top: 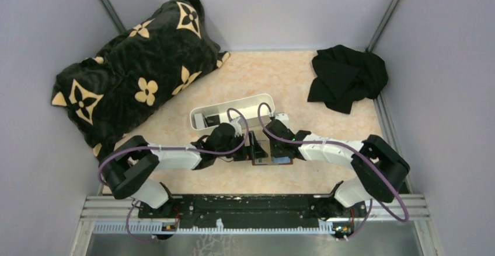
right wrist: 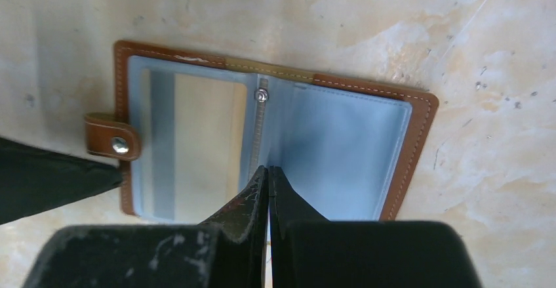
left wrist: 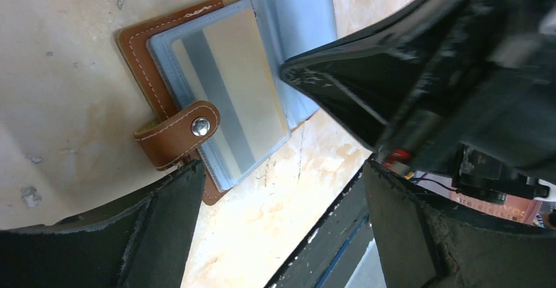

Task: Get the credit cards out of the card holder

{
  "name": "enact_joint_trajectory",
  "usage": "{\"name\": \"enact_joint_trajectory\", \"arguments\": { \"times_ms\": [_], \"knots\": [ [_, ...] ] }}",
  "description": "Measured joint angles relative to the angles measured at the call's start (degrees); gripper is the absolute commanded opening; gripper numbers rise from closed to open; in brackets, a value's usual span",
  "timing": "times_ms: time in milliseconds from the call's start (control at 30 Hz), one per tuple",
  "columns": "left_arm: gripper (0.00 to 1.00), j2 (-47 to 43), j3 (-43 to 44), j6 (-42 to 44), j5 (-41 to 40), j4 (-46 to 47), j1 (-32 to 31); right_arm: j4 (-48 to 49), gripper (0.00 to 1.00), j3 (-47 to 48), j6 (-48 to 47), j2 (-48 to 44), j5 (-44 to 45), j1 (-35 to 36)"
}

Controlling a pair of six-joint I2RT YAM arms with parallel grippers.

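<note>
The card holder [right wrist: 275, 137] lies open and flat on the table, brown leather outside and blue-grey pockets inside, with its snap strap [right wrist: 111, 137] at the left. A pale credit card [right wrist: 190, 144] with a grey stripe shows through the clear left pocket; the right pocket looks bare. My right gripper [right wrist: 267, 170] is shut, its tips pressed together over the holder's middle fold, and no card shows between them. My left gripper [left wrist: 282, 222] is open; one of its fingers [left wrist: 164, 216] sits right beside the strap [left wrist: 180, 134]. In the top view the holder [top: 271, 158] lies between both grippers.
A long white tray [top: 233, 111] holding dark items stands just behind the grippers. A black patterned pillow [top: 137, 75] fills the back left and a black cloth [top: 347, 78] lies at the back right. Grey walls close in on both sides.
</note>
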Motion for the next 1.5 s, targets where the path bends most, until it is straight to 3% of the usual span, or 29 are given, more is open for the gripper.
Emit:
{"name": "enact_joint_trajectory", "arguments": {
  "times_ms": [300,800,900,1133,1333,1500],
  "knots": [
    [0.96,-8.5,0.0,1.0,-0.1,-4.8,0.0,3.1,0.0,-1.0,0.6,1.9,-1.7,0.0],
    [0.94,-2.1,0.0,0.9,0.1,-3.6,0.0,5.1,0.0,-1.5,1.0,2.0,-4.8,0.0],
    [0.85,-1.6,0.0,0.9,0.1,-3.3,0.0,6.2,0.0,-2.1,1.2,1.8,-5.3,0.0],
    [0.83,-1.4,-0.6,0.7,0.1,-2.0,0.0,9.2,0.0,-4.4,2.3,0.4,-6.6,-0.8],
    [0.72,-1.4,-1.6,0.7,0.1,0.1,0.0,10.1,0.0,-5.2,2.8,-0.1,-7.5,-1.4],
    [0.68,-1.4,-1.9,0.3,0.6,1.9,0.3,10.7,0.0,-5.7,3.0,-0.4,-7.5,-1.4]
  ]
}}
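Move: From the right hand, its shut fingertips just over the holder's spine, the card sleeves on the left page centre about 3 cm to the left, 1 cm ahead and 2 cm below. The blue right page lies roughly 4 cm to its right and 1 cm ahead, and the white tray some 14 cm left and 16 cm ahead. From the left hand the same sleeves are about 4 cm ahead, 3 cm right and 4 cm below; the strap is 4 cm ahead and 1 cm left. Down about 1 cm onto the open holder beside its spine, then leftward some 2 cm at that height, the right hand pushes the sleeves towards the left hand with shut fingers, its tips tilting about 10 degrees further left. The left hand rises about 3.5 cm, comes down again beside the holder's left edge, then partly closes its fingers around the sleeves' near corner. ##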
